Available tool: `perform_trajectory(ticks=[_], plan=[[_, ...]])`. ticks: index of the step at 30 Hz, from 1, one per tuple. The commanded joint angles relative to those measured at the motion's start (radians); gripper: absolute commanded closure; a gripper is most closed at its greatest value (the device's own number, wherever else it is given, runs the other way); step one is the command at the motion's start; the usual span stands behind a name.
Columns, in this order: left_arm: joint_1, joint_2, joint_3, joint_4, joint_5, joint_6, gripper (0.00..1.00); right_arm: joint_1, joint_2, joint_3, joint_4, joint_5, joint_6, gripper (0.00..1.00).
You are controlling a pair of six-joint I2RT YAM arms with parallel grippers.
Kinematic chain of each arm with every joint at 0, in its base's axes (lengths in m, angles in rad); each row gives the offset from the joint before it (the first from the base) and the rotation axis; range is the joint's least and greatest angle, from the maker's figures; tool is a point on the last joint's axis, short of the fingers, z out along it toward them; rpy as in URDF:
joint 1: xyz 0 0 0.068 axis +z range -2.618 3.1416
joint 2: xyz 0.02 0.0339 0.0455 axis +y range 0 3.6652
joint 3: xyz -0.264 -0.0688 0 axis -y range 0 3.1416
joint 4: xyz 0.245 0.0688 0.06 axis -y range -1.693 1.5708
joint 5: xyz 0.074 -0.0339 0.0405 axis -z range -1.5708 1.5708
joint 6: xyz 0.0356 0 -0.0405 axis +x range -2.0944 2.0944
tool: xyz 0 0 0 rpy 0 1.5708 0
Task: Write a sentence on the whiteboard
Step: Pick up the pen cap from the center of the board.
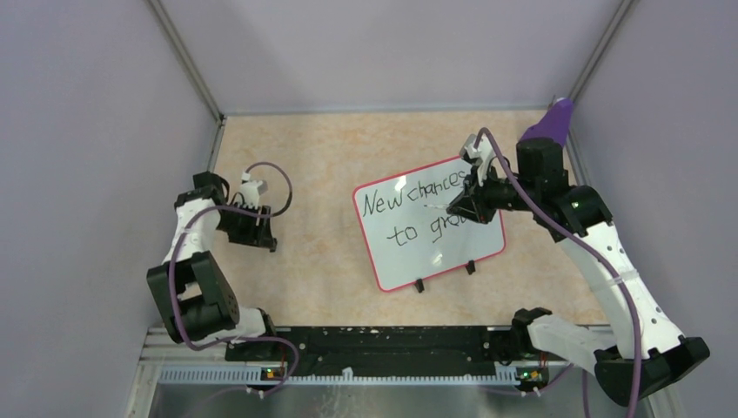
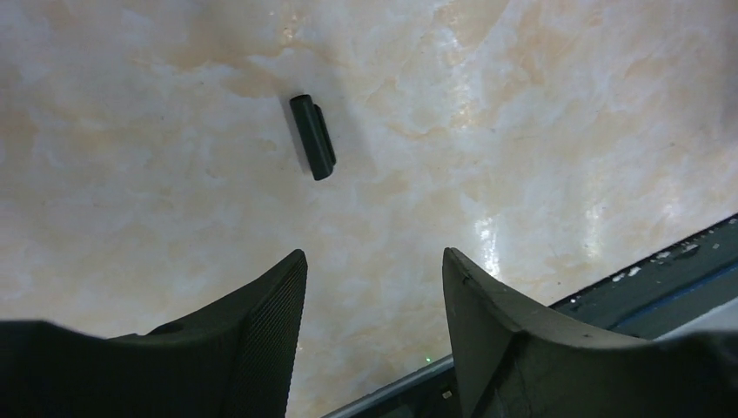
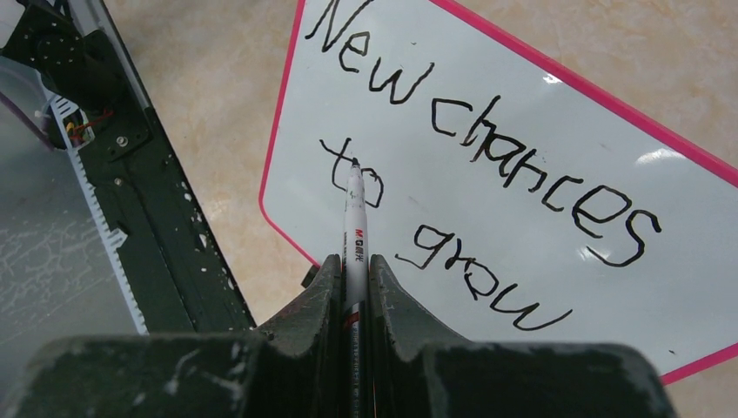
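The whiteboard (image 1: 409, 261) lies right of centre on the table, pink-rimmed, with two black clip feet on its near edge. The sentence (image 1: 409, 207) on it reads "New chances to grow" in two dark lines, also large in the right wrist view (image 3: 522, 165). My right gripper (image 1: 461, 207) hangs over the board's right half, shut on a white marker (image 3: 355, 213) whose tip points at the word "to"; whether the tip touches is unclear. My left gripper (image 1: 264, 238) is over bare table at the left, open and holding nothing (image 2: 374, 261). A small black cap (image 2: 313, 137) lies ahead of it.
A black rail (image 1: 374, 344) runs along the table's near edge, also seen in both wrist views (image 2: 670, 266) (image 3: 148, 218). A purple object (image 1: 557, 117) stands at the back right corner. Grey walls close in the table on three sides.
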Motion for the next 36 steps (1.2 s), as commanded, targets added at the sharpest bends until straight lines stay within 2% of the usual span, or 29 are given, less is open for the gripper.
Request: perform_trajectory(ticks=[1, 11, 16, 25, 30, 36], plan=[[-0.002, 0.004, -0.046, 0.164, -0.085, -0.007, 0.37, -0.005, -0.022, 0.005, 0.032, -0.018, 0.006, 1.00], [-0.076, 0.051, -0.153, 0.295, -0.164, -0.011, 0.39, -0.005, -0.010, 0.003, 0.028, -0.005, 0.003, 1.00], [-0.101, 0.094, -0.185, 0.369, -0.216, -0.036, 0.45, -0.005, -0.007, 0.005, 0.026, -0.001, 0.003, 1.00], [-0.210, 0.116, -0.248, 0.492, -0.345, -0.064, 0.51, -0.005, -0.004, 0.008, 0.021, 0.014, -0.001, 1.00], [-0.214, 0.137, -0.248, 0.494, -0.371, -0.072, 0.62, -0.005, -0.004, 0.013, 0.012, 0.023, -0.007, 1.00], [-0.212, 0.106, -0.222, 0.445, -0.284, -0.047, 0.83, -0.005, 0.000, 0.010, 0.015, 0.023, -0.007, 1.00]])
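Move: The pen cap lies on the bare table, its long side roughly fore-and-aft, about 3 cm ahead of the left hand, straight in line sideways, and some 8 cm below it. The only thing anywhere near is the whiteboard, its middle roughly 50 cm to this hand's right and 10 cm farther out. From the right hand, which holds the pen in the air, the cap lies about 58 cm to the left, 6 cm ahead and 27 cm below. The left fingers come to pinch the pen cap across its sides: the hand sinks about 8 cm towards it, easing roughly 3 cm forward, mostly near the bottom. On the way the wrist rolls nearly 20 degrees, taking out the fingers' lean to the right; down at the table the fingers close from well open to narrow around the cap. ##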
